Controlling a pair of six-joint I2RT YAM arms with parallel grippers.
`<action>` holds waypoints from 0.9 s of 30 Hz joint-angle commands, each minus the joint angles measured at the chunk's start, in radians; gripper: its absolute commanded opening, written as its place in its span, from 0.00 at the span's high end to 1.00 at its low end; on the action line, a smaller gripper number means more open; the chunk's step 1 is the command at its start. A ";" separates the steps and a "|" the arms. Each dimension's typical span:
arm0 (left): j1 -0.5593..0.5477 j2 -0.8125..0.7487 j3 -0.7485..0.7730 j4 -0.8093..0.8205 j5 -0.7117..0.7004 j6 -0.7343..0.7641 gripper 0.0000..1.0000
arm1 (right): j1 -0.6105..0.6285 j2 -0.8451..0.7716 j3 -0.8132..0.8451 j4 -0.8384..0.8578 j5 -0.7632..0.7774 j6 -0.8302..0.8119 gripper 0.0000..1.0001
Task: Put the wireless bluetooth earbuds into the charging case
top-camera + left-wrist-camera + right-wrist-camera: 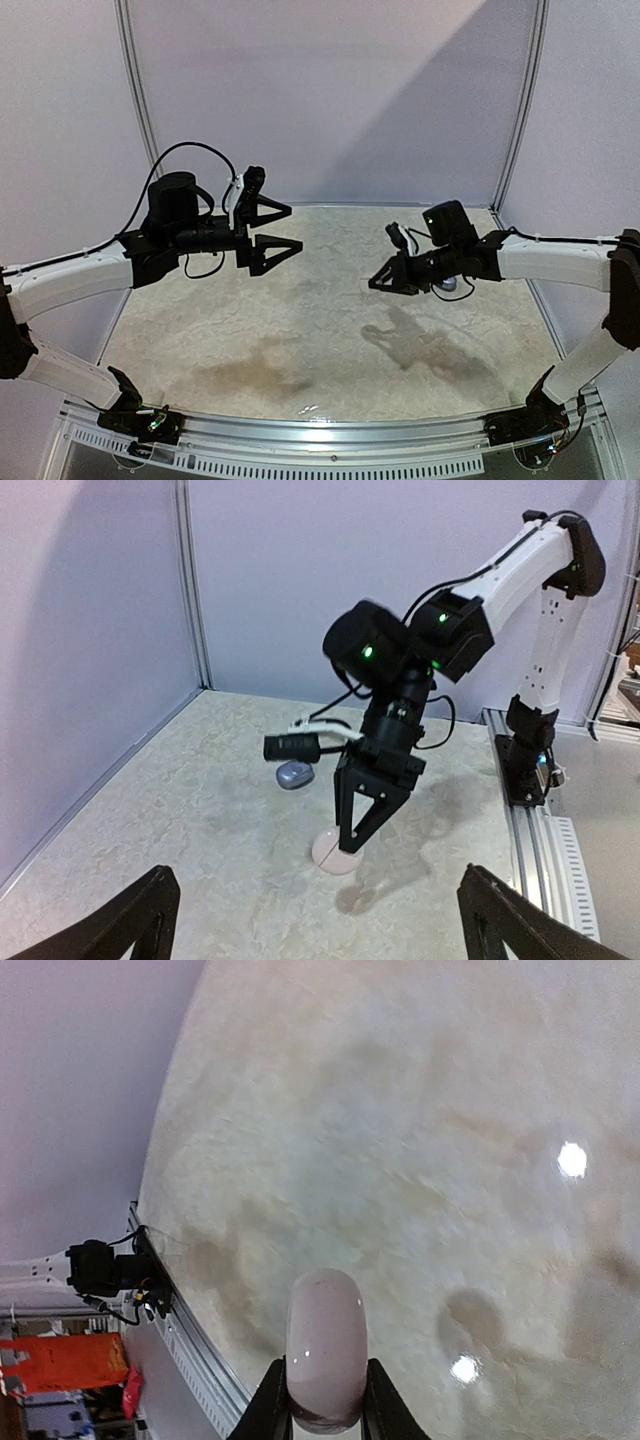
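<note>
My right gripper (325,1400) is shut on a round pale pink charging case (325,1345), its fingers pinching both sides. The left wrist view shows that case (337,852) hanging closed a little above the table under the right gripper (358,845), a seam line across it. My left gripper (290,230) is raised over the table just left of centre and stands wide open with nothing between its fingers (130,920). The right gripper (380,283) hovers right of centre. The earbuds do not show in any view.
An oval blue-grey case (296,774) lies on the marbled table (300,340) behind the right gripper, half hidden under the right arm (455,287). Pale walls close the back and sides. A metal rail (320,440) runs along the near edge.
</note>
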 commanded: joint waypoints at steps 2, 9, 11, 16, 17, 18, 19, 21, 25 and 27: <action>0.003 -0.025 -0.019 -0.041 -0.026 0.036 0.01 | -0.092 0.157 -0.071 0.040 -0.134 0.119 1.00; 0.004 -0.038 -0.023 -0.051 -0.042 0.051 0.01 | -0.143 0.306 -0.029 0.020 -0.166 0.110 1.00; 0.007 -0.040 -0.025 -0.052 -0.044 0.053 0.01 | -0.144 0.344 -0.007 -0.015 -0.166 0.096 0.98; 0.013 -0.037 -0.021 -0.052 -0.046 0.057 0.01 | -0.145 0.363 0.043 -0.140 -0.105 0.054 0.71; 0.015 -0.036 -0.022 -0.050 -0.045 0.057 0.01 | -0.145 0.362 0.053 -0.158 -0.091 0.044 0.66; 0.015 -0.034 -0.022 -0.049 -0.043 0.056 0.01 | -0.145 0.360 0.063 -0.191 -0.078 0.029 0.61; 0.016 -0.033 -0.021 -0.047 -0.042 0.056 0.01 | -0.144 0.357 0.070 -0.211 -0.065 0.021 0.57; 0.018 -0.031 -0.020 -0.045 -0.039 0.054 0.01 | -0.145 0.340 0.084 -0.248 -0.038 0.003 0.52; 0.022 -0.029 -0.020 -0.046 -0.040 0.056 0.01 | -0.145 0.305 0.130 -0.328 0.017 -0.033 0.47; 0.024 -0.029 -0.020 -0.053 -0.045 0.061 0.01 | -0.144 0.281 0.162 -0.376 0.067 -0.051 0.41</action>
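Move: The charging case is already in the right hand's fingers, in the air. Its place on the table is about 13 cm below that hand, some 4 cm to its right and 2 cm farther out. The purple case lies about 13 cm ahead of the right hand, 20 cm to its right and 13 cm below. From the empty left hand, the spot for the charging case is about 18 cm right, 3 cm ahead and 29 cm below. The charging case, still pinched at the start, is carried down onto the bare table by the right hand, quickly by about 11 cm and slightly to the right, while the wrist turns some 25 degrees. The hand then stops sinking and the fingers part to roughly half open, letting go as they drift a little farther right. ##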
